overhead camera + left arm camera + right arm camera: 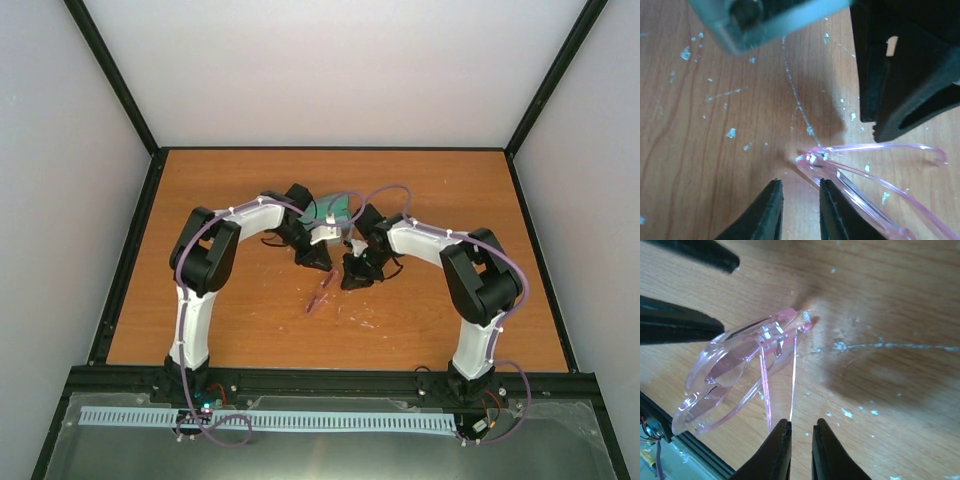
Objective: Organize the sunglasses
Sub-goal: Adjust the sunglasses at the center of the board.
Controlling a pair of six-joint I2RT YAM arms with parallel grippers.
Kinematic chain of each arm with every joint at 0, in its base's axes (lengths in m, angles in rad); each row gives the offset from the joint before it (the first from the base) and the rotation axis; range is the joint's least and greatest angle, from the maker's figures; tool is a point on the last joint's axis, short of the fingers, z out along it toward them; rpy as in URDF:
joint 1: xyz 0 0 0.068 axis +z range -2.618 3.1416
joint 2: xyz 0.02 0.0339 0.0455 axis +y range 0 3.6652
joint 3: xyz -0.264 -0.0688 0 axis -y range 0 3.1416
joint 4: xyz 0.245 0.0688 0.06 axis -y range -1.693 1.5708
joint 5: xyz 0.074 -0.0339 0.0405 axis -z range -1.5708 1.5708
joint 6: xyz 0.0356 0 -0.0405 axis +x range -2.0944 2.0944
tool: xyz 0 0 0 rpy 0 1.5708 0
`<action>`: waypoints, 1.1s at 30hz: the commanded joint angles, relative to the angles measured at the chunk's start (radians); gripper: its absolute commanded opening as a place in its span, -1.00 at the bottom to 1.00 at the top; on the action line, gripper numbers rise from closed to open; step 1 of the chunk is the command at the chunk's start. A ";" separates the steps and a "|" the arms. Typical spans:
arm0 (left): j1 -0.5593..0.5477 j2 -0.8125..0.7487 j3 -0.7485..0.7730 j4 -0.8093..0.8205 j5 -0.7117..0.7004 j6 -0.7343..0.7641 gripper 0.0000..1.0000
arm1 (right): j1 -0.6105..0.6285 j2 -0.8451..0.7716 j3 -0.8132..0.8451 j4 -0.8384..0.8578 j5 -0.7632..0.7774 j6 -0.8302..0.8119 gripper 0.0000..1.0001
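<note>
The sunglasses (322, 297) are a thin pink translucent pair lying on the wooden table just in front of both grippers. In the left wrist view the sunglasses (875, 172) run off to the right, their hinge corner just beyond my left gripper (800, 186). Its jaws stand slightly open over bare wood, and the frame passes behind the right finger. In the right wrist view the sunglasses (735, 367) lie to the upper left. One slim arm ends against the left fingertip of my right gripper (802, 426), whose narrow gap holds nothing.
A green-blue object (330, 208) lies behind the two wrists. The right arm's black gripper (905, 70) fills the upper right of the left wrist view, beside a blurred grey-blue part (740, 22). The table's black front rail (695, 450) runs close by. White flecks dot the wood.
</note>
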 commanded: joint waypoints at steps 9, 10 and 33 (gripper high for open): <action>0.081 -0.229 0.018 0.136 -0.163 -0.139 -0.11 | 0.025 -0.083 -0.101 0.094 0.007 0.113 -0.82; 0.083 -0.259 0.017 0.100 -0.192 -0.123 -0.11 | 0.018 -0.103 -0.118 0.096 0.028 0.123 -0.82; -0.227 -0.329 -0.104 -0.451 -0.519 -0.388 -0.05 | -0.081 -0.144 -0.150 0.209 0.037 0.120 -0.70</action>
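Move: The sunglasses' middle lies about 5 cm back and 2 cm to the left of the left hand, some 3 cm below it. From the right hand it is roughly 5 cm left and 1 cm back, also about 3 cm lower. The open green case stands around 13 cm ahead of the left hand and 1 cm to its left, or 17 cm ahead and 4 cm left of the right hand. Opening, the left hand rises about 11 cm, swings back-left and down beside the sunglasses' near end; the right withdraws. ##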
